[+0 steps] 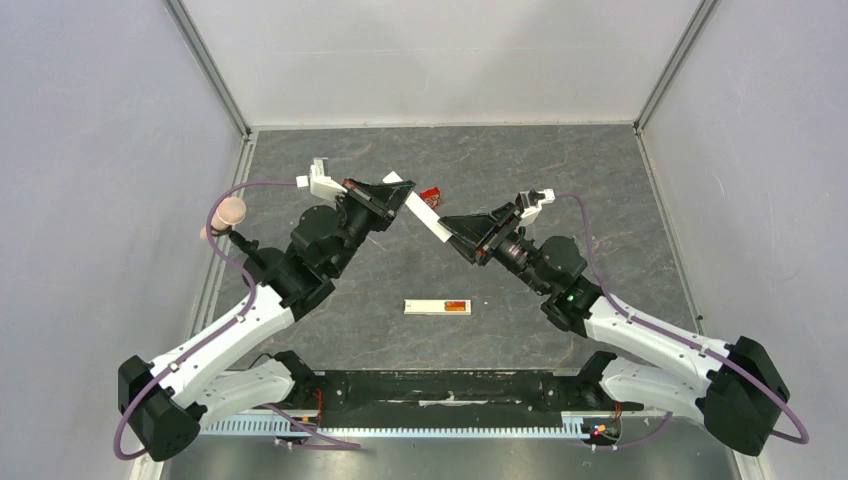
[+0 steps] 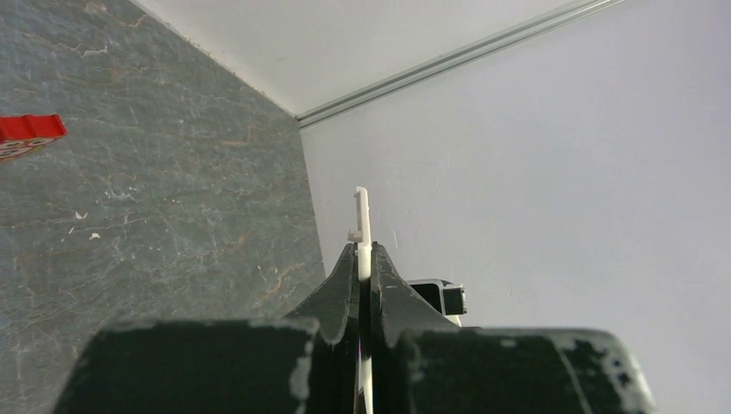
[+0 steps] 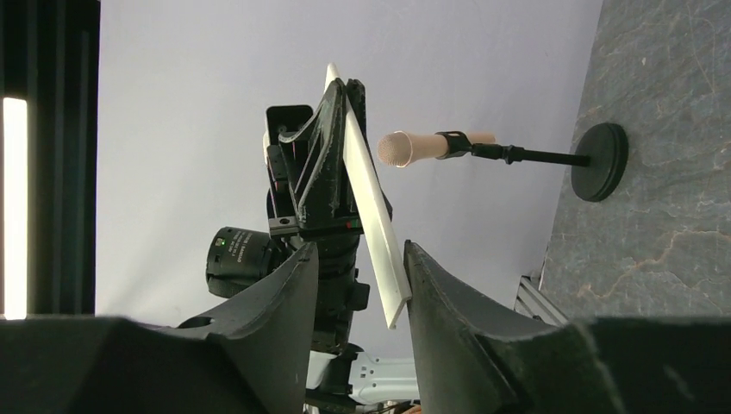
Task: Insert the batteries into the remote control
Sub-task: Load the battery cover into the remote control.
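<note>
The remote control (image 1: 430, 307), a slim white bar, lies flat on the table between the arms. An orange-red battery (image 1: 457, 307) sits in its recess near the right end; I see no second battery. My left gripper (image 1: 400, 196) is raised and shut on the thin white cover strip (image 1: 422, 211); the strip sticks out past its fingertips in the left wrist view (image 2: 362, 216). My right gripper (image 1: 450, 232) is open (image 3: 358, 259). The strip's (image 3: 372, 220) lower end lies between its jaws, against the right finger (image 3: 431, 293).
A small red box (image 1: 430, 193) lies on the table behind the strip and shows in the left wrist view (image 2: 30, 129). A microphone on a round black stand (image 1: 228, 212) is at the left edge (image 3: 601, 161). Grey walls enclose the table.
</note>
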You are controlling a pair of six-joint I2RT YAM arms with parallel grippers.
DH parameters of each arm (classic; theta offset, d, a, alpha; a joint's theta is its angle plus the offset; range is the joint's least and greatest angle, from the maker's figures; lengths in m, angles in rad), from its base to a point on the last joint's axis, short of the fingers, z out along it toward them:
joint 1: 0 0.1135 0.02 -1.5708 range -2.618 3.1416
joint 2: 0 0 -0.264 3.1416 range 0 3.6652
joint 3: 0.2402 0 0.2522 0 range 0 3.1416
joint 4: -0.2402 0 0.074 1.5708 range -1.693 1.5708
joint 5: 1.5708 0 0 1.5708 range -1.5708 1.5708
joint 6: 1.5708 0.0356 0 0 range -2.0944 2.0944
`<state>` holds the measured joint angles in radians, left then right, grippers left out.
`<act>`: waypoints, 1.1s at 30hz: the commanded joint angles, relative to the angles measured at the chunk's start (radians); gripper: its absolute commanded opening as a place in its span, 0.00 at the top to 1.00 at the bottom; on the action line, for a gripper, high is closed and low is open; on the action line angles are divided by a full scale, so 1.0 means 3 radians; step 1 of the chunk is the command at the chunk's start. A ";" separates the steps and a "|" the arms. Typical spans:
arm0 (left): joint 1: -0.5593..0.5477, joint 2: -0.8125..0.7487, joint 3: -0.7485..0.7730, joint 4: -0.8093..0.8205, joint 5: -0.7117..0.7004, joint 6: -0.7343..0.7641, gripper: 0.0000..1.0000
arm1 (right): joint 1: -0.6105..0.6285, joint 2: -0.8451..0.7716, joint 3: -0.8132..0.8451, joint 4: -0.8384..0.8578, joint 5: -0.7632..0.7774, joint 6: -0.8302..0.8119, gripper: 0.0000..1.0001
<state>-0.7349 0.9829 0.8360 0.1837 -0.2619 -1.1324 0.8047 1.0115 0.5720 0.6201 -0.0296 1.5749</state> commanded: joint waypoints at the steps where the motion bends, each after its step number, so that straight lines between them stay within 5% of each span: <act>1: 0.0006 -0.0068 -0.0099 0.0211 -0.0085 -0.0090 0.98 | 0.0007 0.0096 0.0235 0.0378 -0.0090 0.0076 0.59; 12: 0.0001 -0.0086 -0.0345 0.0455 -0.0102 -0.0214 0.98 | 0.0018 0.0175 0.0337 0.0472 -0.0171 -0.0032 0.66; 19: 0.0000 -0.0100 -0.0393 0.0462 -0.0127 -0.0241 0.98 | 0.0023 0.0225 0.0433 0.0340 -0.0341 -0.0124 0.98; 21: 0.0000 -0.0123 -0.0395 0.0444 -0.0106 -0.0235 0.96 | 0.0023 0.0238 0.0462 0.0235 -0.0377 -0.0159 1.00; 22: 0.0000 -0.0129 -0.0398 0.0434 -0.0087 -0.0221 0.86 | 0.0023 0.0239 0.0479 0.0164 -0.0396 -0.0183 1.00; 25: 0.0000 -0.0204 -0.0306 0.0002 -0.0043 -0.0143 0.34 | 0.0009 0.0206 0.0548 -0.0206 -0.0444 -0.0423 1.00; 26: 0.0000 -0.0238 -0.0241 -0.0275 -0.0055 -0.0109 0.26 | -0.0012 0.0193 0.0585 -0.0422 -0.0473 -0.0550 1.00; 33: 0.0003 -0.0580 -0.0102 -0.2154 -0.0152 0.0207 0.23 | -0.0612 0.0195 0.0528 -0.1556 -0.1119 -0.1618 1.00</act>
<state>-0.7353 0.8806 0.7837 -0.1089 -0.2802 -1.1679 0.7292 1.0855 0.7265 0.3538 -0.2371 1.3014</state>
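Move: The battery cover is held up in the air by the left fingers; its middle is about 2 cm to the left hand's right and 3 cm back, level with them. From the half-open right hand that middle is about 5 cm left and 3 cm ahead, with the near end already between its fingertips. On the table some 33 cm below lie the remote, roughly 4 cm back and 3 cm left of the right hand, and the red packet, 17 cm ahead and 5 cm left. Leftward by about 2.5 cm along the cover, the right hand closes from half open and pinches the near end while the left hand holds almost still. Then the left fingers spread wide, let go and drop about 6 cm, easing back and left. The right hand finishes by sinking some 3 cm, its fingers tipping down by roughly 20 degrees with the cover in their grip. ##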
